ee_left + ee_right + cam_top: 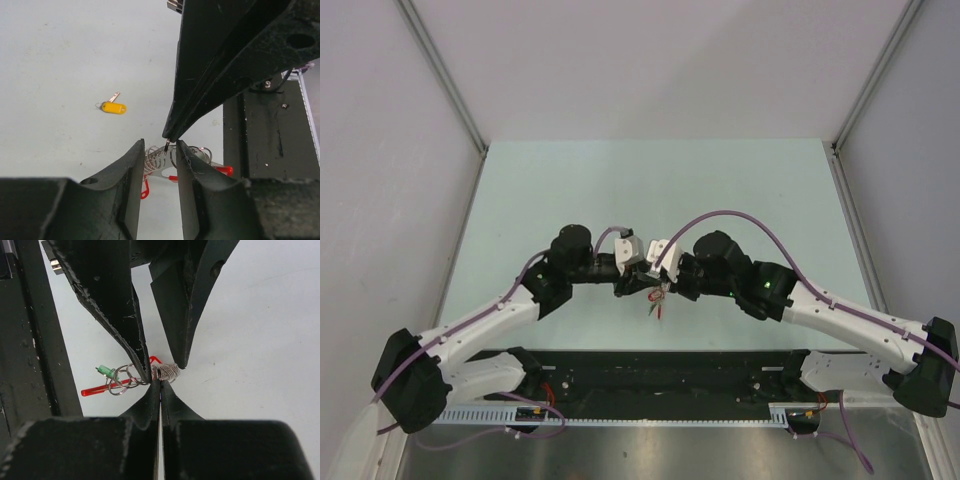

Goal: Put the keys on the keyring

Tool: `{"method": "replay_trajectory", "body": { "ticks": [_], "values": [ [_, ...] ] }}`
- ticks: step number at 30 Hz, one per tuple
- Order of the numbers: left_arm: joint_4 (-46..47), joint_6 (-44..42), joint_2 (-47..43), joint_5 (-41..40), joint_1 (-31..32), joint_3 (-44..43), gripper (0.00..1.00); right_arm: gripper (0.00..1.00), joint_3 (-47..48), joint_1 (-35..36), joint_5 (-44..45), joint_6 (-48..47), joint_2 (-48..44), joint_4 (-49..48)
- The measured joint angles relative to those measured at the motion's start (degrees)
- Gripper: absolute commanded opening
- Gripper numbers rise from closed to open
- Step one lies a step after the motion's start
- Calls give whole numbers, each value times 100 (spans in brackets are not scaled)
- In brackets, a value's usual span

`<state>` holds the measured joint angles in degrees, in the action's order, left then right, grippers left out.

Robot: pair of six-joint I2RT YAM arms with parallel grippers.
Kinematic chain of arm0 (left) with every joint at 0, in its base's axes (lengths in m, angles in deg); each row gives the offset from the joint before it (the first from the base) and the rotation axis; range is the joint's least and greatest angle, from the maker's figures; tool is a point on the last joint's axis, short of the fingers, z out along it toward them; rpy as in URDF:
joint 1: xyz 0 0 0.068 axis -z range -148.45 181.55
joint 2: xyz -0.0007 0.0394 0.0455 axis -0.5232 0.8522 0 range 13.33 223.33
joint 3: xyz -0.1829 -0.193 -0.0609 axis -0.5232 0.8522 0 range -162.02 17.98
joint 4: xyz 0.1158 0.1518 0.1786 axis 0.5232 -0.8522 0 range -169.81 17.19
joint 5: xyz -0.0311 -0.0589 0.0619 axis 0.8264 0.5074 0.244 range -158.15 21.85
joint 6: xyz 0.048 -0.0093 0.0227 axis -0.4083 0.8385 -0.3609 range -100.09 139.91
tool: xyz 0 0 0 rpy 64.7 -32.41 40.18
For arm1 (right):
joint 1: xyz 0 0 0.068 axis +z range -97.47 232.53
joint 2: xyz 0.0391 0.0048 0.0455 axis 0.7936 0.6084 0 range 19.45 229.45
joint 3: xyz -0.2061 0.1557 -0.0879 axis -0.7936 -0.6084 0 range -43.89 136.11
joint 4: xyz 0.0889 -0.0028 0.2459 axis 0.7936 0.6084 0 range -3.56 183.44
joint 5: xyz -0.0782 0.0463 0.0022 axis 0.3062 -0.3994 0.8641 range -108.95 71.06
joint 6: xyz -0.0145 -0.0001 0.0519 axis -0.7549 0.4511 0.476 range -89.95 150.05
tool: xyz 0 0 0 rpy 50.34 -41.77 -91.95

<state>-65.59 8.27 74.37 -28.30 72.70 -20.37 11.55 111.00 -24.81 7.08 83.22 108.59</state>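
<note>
Over the middle of the table my two grippers meet tip to tip. My right gripper is shut on a thin wire loop of the keyring and holds it above the table. The green key and the red key hang from small rings on it. My left gripper is open. Its fingers stand on either side of the keyring's pale ridged part, close against it. The yellow-orange key lies alone on the table.
A black base plate runs along the near edge, in front of the hanging keys. Grey walls and metal posts close in the pale green table on three sides.
</note>
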Motion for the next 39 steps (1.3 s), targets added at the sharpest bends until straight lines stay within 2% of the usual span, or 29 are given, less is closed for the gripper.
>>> {"method": "replay_trajectory", "body": {
  "ticks": [9,13,14,15,16,17,19,20,22,26,33,39],
  "values": [
    [-345,-68,157,140,-2,-162,22,0,-26,-28,-39,24,0,-20],
    [-457,-96,166,146,-7,-216,0,1,-28,-59,-107,33,0,-20],
    [-479,-90,166,146,-7,-223,1,2,-28,-63,-107,31,0,-26],
    [-490,-85,166,153,-7,-223,0,5,-31,-72,-105,33,0,-35],
    [-485,-85,166,151,-4,-223,0,16,-33,-87,-111,42,0,-39],
    [-472,-83,164,140,-4,-223,0,22,-44,-101,-111,55,-4,-66],
    [-422,-61,153,79,0,-201,0,33,-87,-136,-140,146,-22,-153],
    [-326,-17,142,50,0,-153,0,35,-109,-164,-160,192,-42,-208],
    [-76,142,68,-83,4,20,0,42,-173,-243,-238,291,-127,-358],
    [702,647,-232,-297,-20,579,0,46,-538,-767,-603,662,-623,-866],
    [2586,1867,-584,-481,-282,1416,0,46,-1727,-2190,-1775,1847,-1519,-2686],
    [3965,2704,-581,-557,-330,1705,0,43,-2415,-2339,-2743,2673,-1180,-4212]
  ]
}}
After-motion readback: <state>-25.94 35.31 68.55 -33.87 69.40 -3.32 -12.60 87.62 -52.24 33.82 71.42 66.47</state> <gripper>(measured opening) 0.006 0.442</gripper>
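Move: The keyring hangs from the right hand's shut fingertips, its upper wire already between the left hand's half-open fingers; its middle is about 5 cm below and 2 cm back of the left hand, level sideways. From the right hand it lies roughly 5 cm below, 2 cm back and 1 cm to the left. The yellow-tagged key lies on the table some 14 cm right of the left hand, 7 cm farther out and about 17 cm below. Left pinches the keyring's wire; right opens, retreats about 5 cm forward, right and up; left rises 4 cm. ##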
